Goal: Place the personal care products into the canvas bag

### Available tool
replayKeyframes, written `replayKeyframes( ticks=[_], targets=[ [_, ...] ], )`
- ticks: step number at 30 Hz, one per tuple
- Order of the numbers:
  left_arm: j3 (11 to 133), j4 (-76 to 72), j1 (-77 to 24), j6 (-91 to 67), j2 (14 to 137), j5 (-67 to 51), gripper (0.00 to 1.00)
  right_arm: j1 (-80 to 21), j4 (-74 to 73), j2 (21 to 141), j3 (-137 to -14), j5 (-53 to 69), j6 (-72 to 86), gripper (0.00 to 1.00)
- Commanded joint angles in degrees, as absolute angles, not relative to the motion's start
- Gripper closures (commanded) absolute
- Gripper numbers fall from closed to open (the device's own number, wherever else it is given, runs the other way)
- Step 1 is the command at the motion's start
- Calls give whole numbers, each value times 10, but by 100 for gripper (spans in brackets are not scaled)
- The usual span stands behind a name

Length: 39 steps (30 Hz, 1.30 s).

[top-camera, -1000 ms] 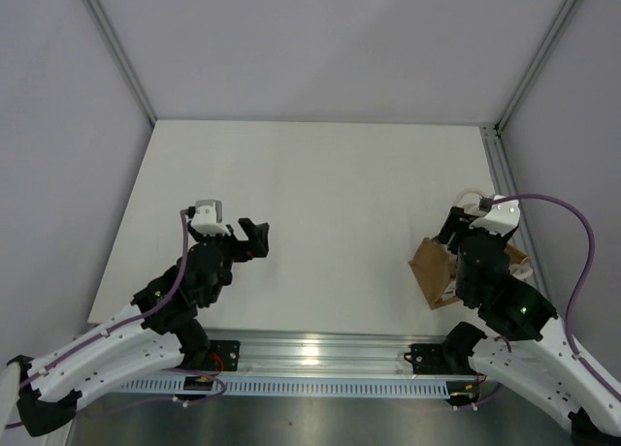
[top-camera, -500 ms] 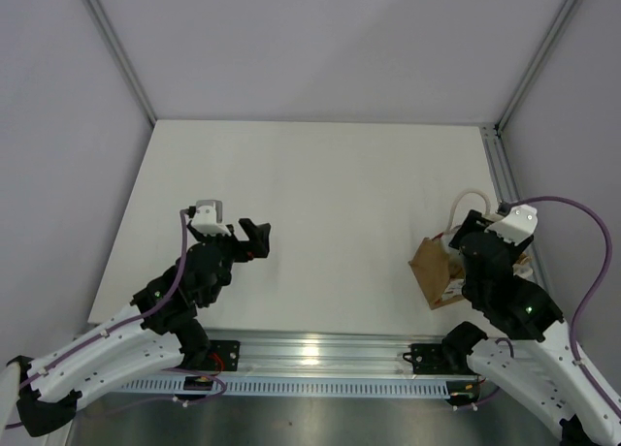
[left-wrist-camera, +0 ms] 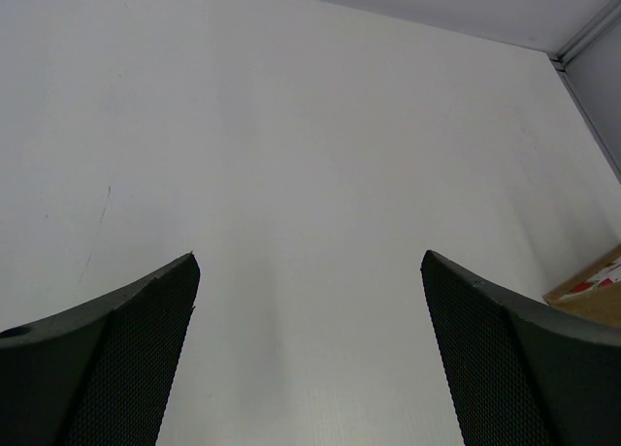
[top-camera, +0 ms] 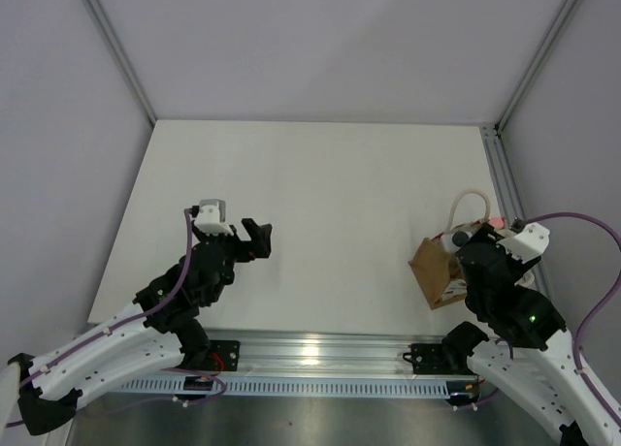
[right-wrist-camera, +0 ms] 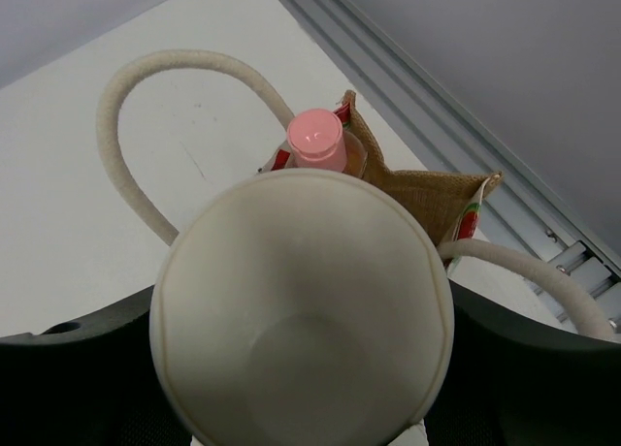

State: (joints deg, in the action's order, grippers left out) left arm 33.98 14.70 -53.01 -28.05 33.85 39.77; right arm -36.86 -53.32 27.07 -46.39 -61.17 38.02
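Note:
The tan canvas bag (top-camera: 430, 270) stands upright at the table's right edge, with its cream loop handles (right-wrist-camera: 146, 78) raised. A bottle with a pink cap (right-wrist-camera: 316, 141) stands inside the bag (right-wrist-camera: 427, 189). My right gripper (top-camera: 473, 254) hovers just above the bag's mouth. In the right wrist view this gripper (right-wrist-camera: 303, 354) is shut on a squat pale cylinder (right-wrist-camera: 291, 262), seen end-on and filling the space between the fingers. My left gripper (top-camera: 254, 238) hovers over the left half of the table, and its wrist view shows the gripper (left-wrist-camera: 309, 264) open with nothing between the fingers. Other products are hidden.
An aluminium rail (top-camera: 499, 175) runs along the table's right edge, right beside the bag, and also shows in the right wrist view as a rail (right-wrist-camera: 437, 107). Grey enclosure walls close in the white table (top-camera: 310, 184) on three sides. A brown bag corner (left-wrist-camera: 594, 293) shows in the left wrist view.
My right wrist has swung to the front and to the right, still holding the pale cylinder. More of the bag's handle and top now shows. The left arm has barely moved.

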Motion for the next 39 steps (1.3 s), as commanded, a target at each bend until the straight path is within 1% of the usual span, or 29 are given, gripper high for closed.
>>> replayKeyframes(
  ticks=[1,9,16,24,32,34,35,38,39],
  targets=[
    [354,133,-530,-290,335,395,0,-367,-487,271,-458,-654,419,100],
    [357,135,-530,-290,335,394,1,-367,-477,279,-436,-644,434,100],
    [357,134,-530,-290,336,395,1,-367,-540,295,-436,-647,503,100],
    [355,136,-530,-291,335,398,1,-367,-556,309,-447,-662,518,100],
    [355,136,-530,-289,334,402,1,-367,-497,358,-408,-641,503,100],
    [357,137,-530,-289,335,402,1,-366,-497,361,-407,-644,504,97],
    [356,137,-530,-289,335,402,1,-366,-492,360,-405,-643,503,92],
    [356,138,-530,-289,332,403,1,-365,-469,358,-395,-632,484,82],
    [356,138,-531,-289,330,402,1,-365,-463,358,-390,-625,482,77]
  ],
)
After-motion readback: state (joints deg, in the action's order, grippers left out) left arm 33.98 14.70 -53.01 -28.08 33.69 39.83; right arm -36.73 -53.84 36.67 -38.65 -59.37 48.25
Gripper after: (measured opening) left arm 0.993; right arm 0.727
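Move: The right hand, with the pale bottle already in its grip, is over the near part of the canvas bag; the bag's middle lies about 4 cm ahead, 2 cm left and some 14 cm below. Of the bottles already in the bag, the pink-capped one stands about 8 cm ahead and 3 cm right, the black-capped one roughly 5 cm ahead and 5 cm left, their middles as low as the bag's. From the left hand the bag is level ahead, some 47 cm right. Downward by about 7 cm, easing slightly left, the right hand lowers the pale bottle towards the near side of the bag's mouth, behind the black-, pink- and white-capped bottles. It dips a centimetre, nearly pauses, then sinks in two further stages; the fingers tip down about 10 degrees, mostly late on, and keep their hold. ##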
